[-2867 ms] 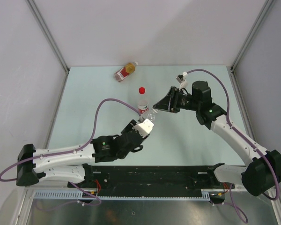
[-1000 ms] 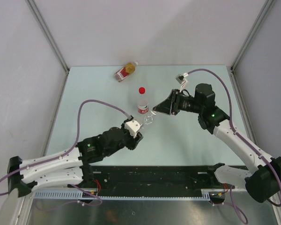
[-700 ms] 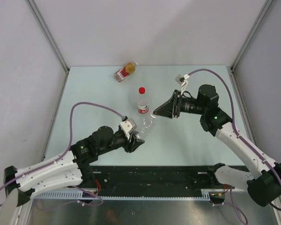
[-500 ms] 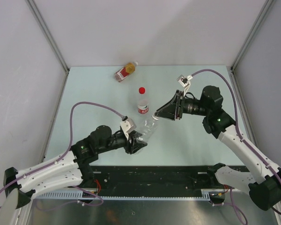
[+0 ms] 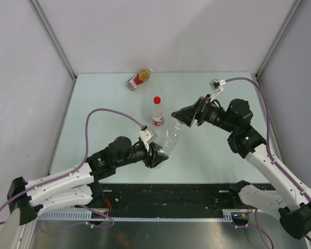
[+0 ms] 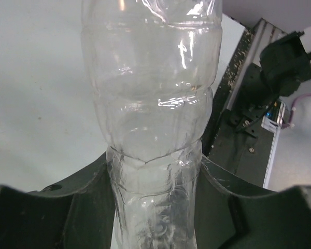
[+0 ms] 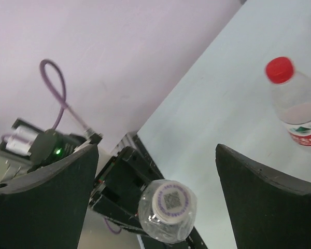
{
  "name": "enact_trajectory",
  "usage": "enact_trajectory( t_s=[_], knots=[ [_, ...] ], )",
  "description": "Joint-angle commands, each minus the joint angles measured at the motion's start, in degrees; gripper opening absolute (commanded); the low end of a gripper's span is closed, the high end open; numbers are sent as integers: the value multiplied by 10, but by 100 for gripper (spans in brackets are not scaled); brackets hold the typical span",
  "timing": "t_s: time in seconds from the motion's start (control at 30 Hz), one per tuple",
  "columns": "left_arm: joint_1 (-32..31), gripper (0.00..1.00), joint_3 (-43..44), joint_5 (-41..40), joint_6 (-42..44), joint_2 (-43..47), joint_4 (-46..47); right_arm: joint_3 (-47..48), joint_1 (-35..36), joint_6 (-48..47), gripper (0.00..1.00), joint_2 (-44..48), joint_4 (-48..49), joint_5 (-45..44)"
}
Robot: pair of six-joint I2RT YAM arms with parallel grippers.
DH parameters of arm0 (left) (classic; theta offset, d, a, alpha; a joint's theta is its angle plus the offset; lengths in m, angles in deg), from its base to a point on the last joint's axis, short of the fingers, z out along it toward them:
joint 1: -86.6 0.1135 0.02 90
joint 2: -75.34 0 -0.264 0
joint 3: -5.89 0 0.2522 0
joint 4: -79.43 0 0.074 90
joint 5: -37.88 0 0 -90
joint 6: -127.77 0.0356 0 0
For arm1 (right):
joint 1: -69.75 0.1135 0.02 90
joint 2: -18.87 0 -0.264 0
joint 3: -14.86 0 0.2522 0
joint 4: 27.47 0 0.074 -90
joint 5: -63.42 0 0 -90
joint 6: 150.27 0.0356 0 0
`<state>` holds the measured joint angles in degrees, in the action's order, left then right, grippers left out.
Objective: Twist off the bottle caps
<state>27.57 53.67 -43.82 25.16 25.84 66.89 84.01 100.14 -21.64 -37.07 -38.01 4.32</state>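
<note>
My left gripper (image 5: 158,155) is shut on the lower body of the clear unlabelled bottle (image 5: 170,140), which tilts up toward the right arm. In the left wrist view the bottle (image 6: 150,104) fills the frame, pinched between the dark jaws of the gripper (image 6: 153,207). Its white cap (image 7: 167,199), printed with a code, sits on the neck between the wide-open fingers of my right gripper (image 7: 155,197), touching neither. From above, the right gripper (image 5: 178,119) hovers at that cap (image 5: 179,126). The labelled bottle (image 5: 157,115) stands upright with its red cap (image 5: 157,100) on.
A short amber bottle (image 5: 139,79) lies on its side at the far edge of the pale green table (image 5: 93,114). The red-capped bottle (image 7: 295,104) stands just beside the right finger's path. A black rail (image 5: 166,194) runs along the near edge.
My right gripper has opened off the white cap and drawn back to the right. The left arm has carried the clear bottle nearer and rightward, tilting it more.
</note>
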Motion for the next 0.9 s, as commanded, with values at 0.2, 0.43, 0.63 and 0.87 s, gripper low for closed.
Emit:
enact_trajectory(
  t_s=[0.2,0.43,0.63,0.87],
  knots=[
    [-3,0,42,-162,-51,30,3,2,36,33,99,12,-26,-166],
    [-37,0,80,-241,-55,7,-43,2,77,36,96,-1,-6,-197],
    [-63,0,105,-273,-52,-20,-63,2,87,44,74,-17,5,-201],
    [-75,0,117,-281,-47,-33,-74,2,90,47,69,-19,7,-212]
  ],
)
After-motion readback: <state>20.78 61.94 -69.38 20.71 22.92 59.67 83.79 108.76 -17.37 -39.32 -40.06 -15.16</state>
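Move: The capped clear bottle stands in the left hand's grip, its white cap some 13 cm above that hand, 7 cm ahead and 6 cm to its right. From the open right hand the white cap lies about 4 cm lower, 2 cm left and 1 cm back. The red-capped bottle stands roughly 15 cm ahead, 10 cm left and 25 cm below the right hand; from the left, about 25 cm ahead, 2 cm left, 10 cm below. Forward about 3.5 cm and up about 3 cm, the left hand carries the clear bottle up between the right fingers, swinging some 20 degrees counter-clockwise and keeping its grip. The right hand eases forward, then left and down, about 2 cm each way, turning some 10 degrees clockwise; its wide-open fingers then close part-way around the white cap, no touch visible. ##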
